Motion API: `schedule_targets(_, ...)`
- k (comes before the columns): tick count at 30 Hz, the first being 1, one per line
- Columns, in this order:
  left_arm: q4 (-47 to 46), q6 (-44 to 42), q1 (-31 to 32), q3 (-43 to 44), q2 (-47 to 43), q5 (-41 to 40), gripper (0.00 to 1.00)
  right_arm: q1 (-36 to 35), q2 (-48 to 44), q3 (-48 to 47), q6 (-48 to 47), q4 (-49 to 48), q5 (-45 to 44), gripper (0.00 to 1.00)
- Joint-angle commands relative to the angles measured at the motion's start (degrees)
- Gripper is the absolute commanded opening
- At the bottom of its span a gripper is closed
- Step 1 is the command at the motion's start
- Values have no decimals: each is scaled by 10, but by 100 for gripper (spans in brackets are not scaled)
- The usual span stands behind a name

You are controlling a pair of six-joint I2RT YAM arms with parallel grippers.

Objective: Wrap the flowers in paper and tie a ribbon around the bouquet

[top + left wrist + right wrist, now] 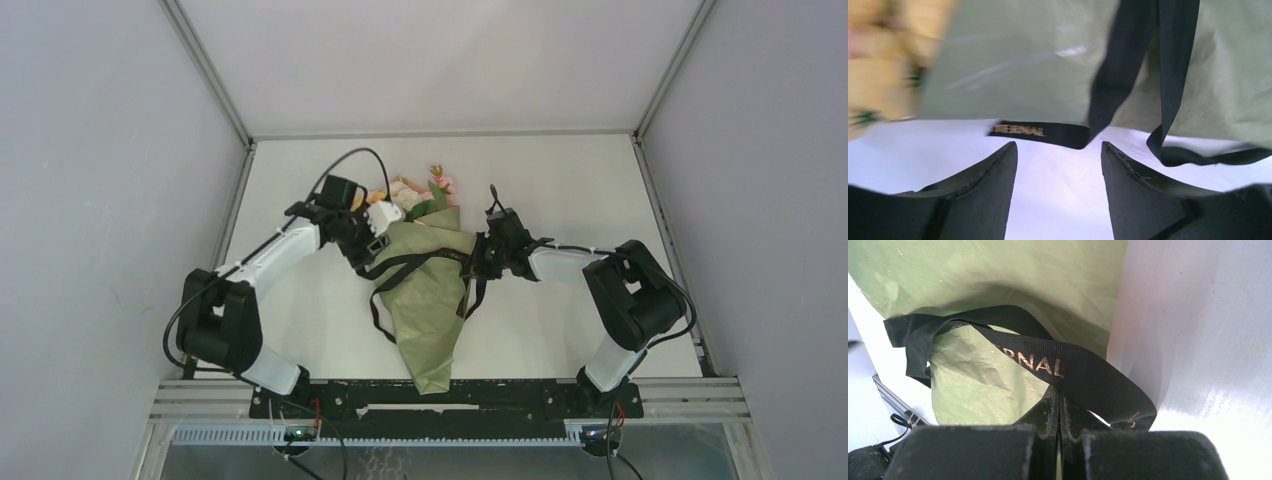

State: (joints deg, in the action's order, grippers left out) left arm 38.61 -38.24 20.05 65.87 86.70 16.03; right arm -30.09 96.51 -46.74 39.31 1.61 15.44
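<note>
The bouquet lies on the white table, an olive-green paper cone with its tip toward the near edge. Yellow, pink and white flowers stick out at the far end. The black ribbon crosses the cone's middle, and loose tails hang down both sides. My left gripper is at the cone's left edge. In the left wrist view it stands open with nothing between the fingers, and a lettered ribbon end lies just ahead. My right gripper is at the cone's right edge. It is shut, with its tips pinching the ribbon.
Grey enclosure walls close in the table on the left, right and far sides. A metal rail with both arm bases runs along the near edge. The left arm's black cable arches above the flowers.
</note>
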Motion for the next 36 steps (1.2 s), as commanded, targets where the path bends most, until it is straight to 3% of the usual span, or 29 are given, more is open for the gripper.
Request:
schedule_targets(1,-114,-126,10,-111,15,-12,68,2,0,-7,-14,-21,14,0)
schedule_targets(5,-151,-154,17,-132,21,-5,69,1,-3,-7,-17,-19,12,0)
schedule_targets(10,-124,-149,25,-95,85,-67,64,1,-9,-7,-19,-19,13,0)
schedule_targets(13,-102,-119,28,-58,119,-80,44,1,-13,-7,-19,-19,20,0)
schedule_targets(17,-53,-120,28,-40,118,-48,5,3,-22,-7,-29,2,29,0)
schedule_targets(18,-48,-120,28,-41,109,-51,1,5,-28,-7,-34,6,35,0)
schedule_targets(29,-34,-10,5,-46,27,-88,0,-1,-134,-8,-175,114,128,0)
schedule_targets(36,-39,56,6,-39,-1,-84,0,-27,-162,-30,-200,156,164,0)
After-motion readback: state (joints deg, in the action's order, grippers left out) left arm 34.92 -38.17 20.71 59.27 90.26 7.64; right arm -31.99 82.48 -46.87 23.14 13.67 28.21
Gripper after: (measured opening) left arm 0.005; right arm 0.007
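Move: The ribbon's left end lies almost straight below the open left hand, about 10 cm down and 1 cm to its left. From that hand, the middle of the green paper is some 11 cm right and 4 cm back, and the flowers are about 13 cm ahead and 7 cm right. The right hand already pinches the ribbon; from it, the paper's narrow lower half is roughly 10 cm back and 7 cm left, the ribbon's left end some 19 cm left and 1 cm ahead. The ribbon's left end is pinched by the left hand, which drops 8 cm while drawing back 3, sweeps forward again low over the table with a slight roll, and shuts, then lifts about 4 cm and edges left. The right hand holds its ribbon still until that grip is made, then draws it back and up, some 6 cm each, turning about 20 degrees counter-clockwise. ##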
